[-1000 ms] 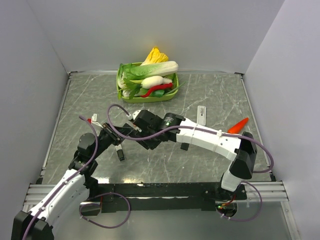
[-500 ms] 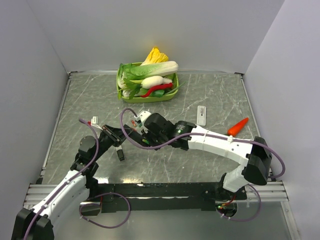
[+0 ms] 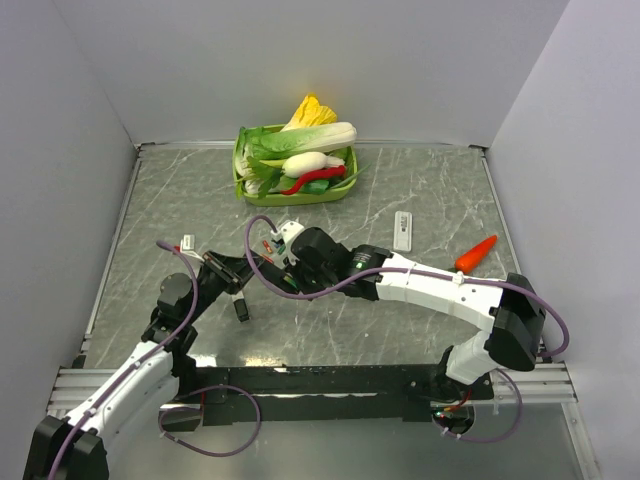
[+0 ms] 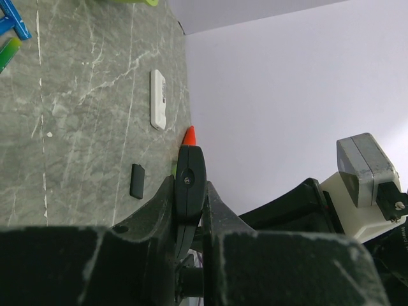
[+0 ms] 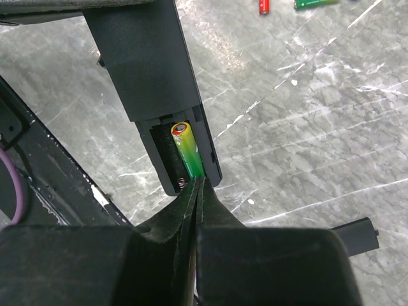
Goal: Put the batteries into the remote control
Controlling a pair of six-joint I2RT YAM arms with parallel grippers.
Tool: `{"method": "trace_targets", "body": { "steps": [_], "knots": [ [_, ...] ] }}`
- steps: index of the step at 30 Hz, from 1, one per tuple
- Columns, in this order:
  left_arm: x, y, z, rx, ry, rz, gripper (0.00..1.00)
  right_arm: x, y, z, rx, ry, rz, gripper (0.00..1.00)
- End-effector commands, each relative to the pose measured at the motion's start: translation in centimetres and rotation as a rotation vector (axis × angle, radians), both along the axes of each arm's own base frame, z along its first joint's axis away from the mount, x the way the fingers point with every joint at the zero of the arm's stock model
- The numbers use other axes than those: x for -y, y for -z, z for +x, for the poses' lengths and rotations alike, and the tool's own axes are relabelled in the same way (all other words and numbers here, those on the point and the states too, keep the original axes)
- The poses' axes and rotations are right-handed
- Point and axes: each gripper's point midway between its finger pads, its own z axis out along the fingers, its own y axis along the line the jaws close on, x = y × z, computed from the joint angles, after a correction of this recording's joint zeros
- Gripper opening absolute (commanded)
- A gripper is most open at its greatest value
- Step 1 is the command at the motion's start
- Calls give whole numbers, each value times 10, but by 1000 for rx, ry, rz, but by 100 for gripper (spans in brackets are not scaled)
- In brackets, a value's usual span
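My left gripper (image 4: 191, 210) is shut on the black remote control (image 4: 190, 182), seen edge-on between its fingers. In the right wrist view the remote control (image 5: 143, 60) shows its open compartment with a green battery (image 5: 187, 152) lying in one slot. My right gripper (image 5: 199, 185) is shut and empty, its tips touching the near end of that battery. Loose batteries lie on the table: a red one (image 5: 263, 6) and a green one (image 5: 315, 3), and a blue one (image 4: 13, 19). In the top view both grippers (image 3: 232, 276) (image 3: 264, 266) meet at centre left.
A white remote (image 3: 402, 230) lies at centre right, with an orange carrot (image 3: 476, 252) beyond it. The small black battery cover (image 5: 357, 233) lies flat on the table. A green basket (image 3: 240, 185) of vegetables stands at the back wall.
The right arm has swung its forearm to the right and brought its gripper toward the free end of the held remote. Its jaws have gone from slightly apart to fully shut. The left arm has barely moved.
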Motion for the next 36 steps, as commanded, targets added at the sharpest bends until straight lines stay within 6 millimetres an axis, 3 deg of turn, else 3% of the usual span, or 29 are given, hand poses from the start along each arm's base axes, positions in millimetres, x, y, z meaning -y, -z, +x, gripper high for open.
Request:
{"method": "trace_targets", "body": {
  "steps": [1,4,8,13,17,22,24,25,30,31,33,36],
  "knots": [
    [12,-90,-29,208,135,-189,1,0,-10,4,25,9,28,0],
    [10,-75,-20,187,88,-97,1,1,-21,2,29,-13,24,5],
    [6,-37,-1,104,25,69,1,9,-32,0,42,-22,19,13],
    [8,0,8,19,22,108,1,17,-45,-3,61,-29,62,28],
    [11,17,17,3,28,133,1,23,-41,-2,45,-16,102,36],
    [18,44,26,-40,45,142,1,27,-27,0,1,-31,221,60],
    [23,45,29,-32,50,131,1,28,-13,-2,-27,-47,226,63],
    [25,58,31,-69,52,148,1,28,-9,3,-19,-43,233,64],
    [46,67,32,-62,81,152,1,28,20,7,-64,-64,220,64],
    [49,78,33,-88,78,169,1,28,23,6,-58,-78,214,66],
    [54,81,37,-91,70,184,1,29,32,9,-55,-78,198,73],
    [64,104,39,-144,68,237,3,34,44,11,-59,-72,161,77]
  ]
}}
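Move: My left hand still grips the black remote control. Its open compartment, one green battery inside, lies about 9 cm to the right of that hand, 5 cm back and a little below. My right hand's shut fingertips are at that battery's lower end, with its middle only 2 cm to the left and 1 cm ahead. From my right hand, a loose red battery lies on the table some 9 cm ahead, 7 cm left and 15 cm below; a loose green one is 12 cm ahead and 3 cm left. With my left hand I keep hold of the remote and, after a brief pause, lower it about 12 cm towards the table, drifting some 5 cm right while the wrist rolls and tips down. My right fingertips come free of the battery and spread wide as that hand backs about 4 cm to the right, first rising slightly, then sinking to follow above the remote. ##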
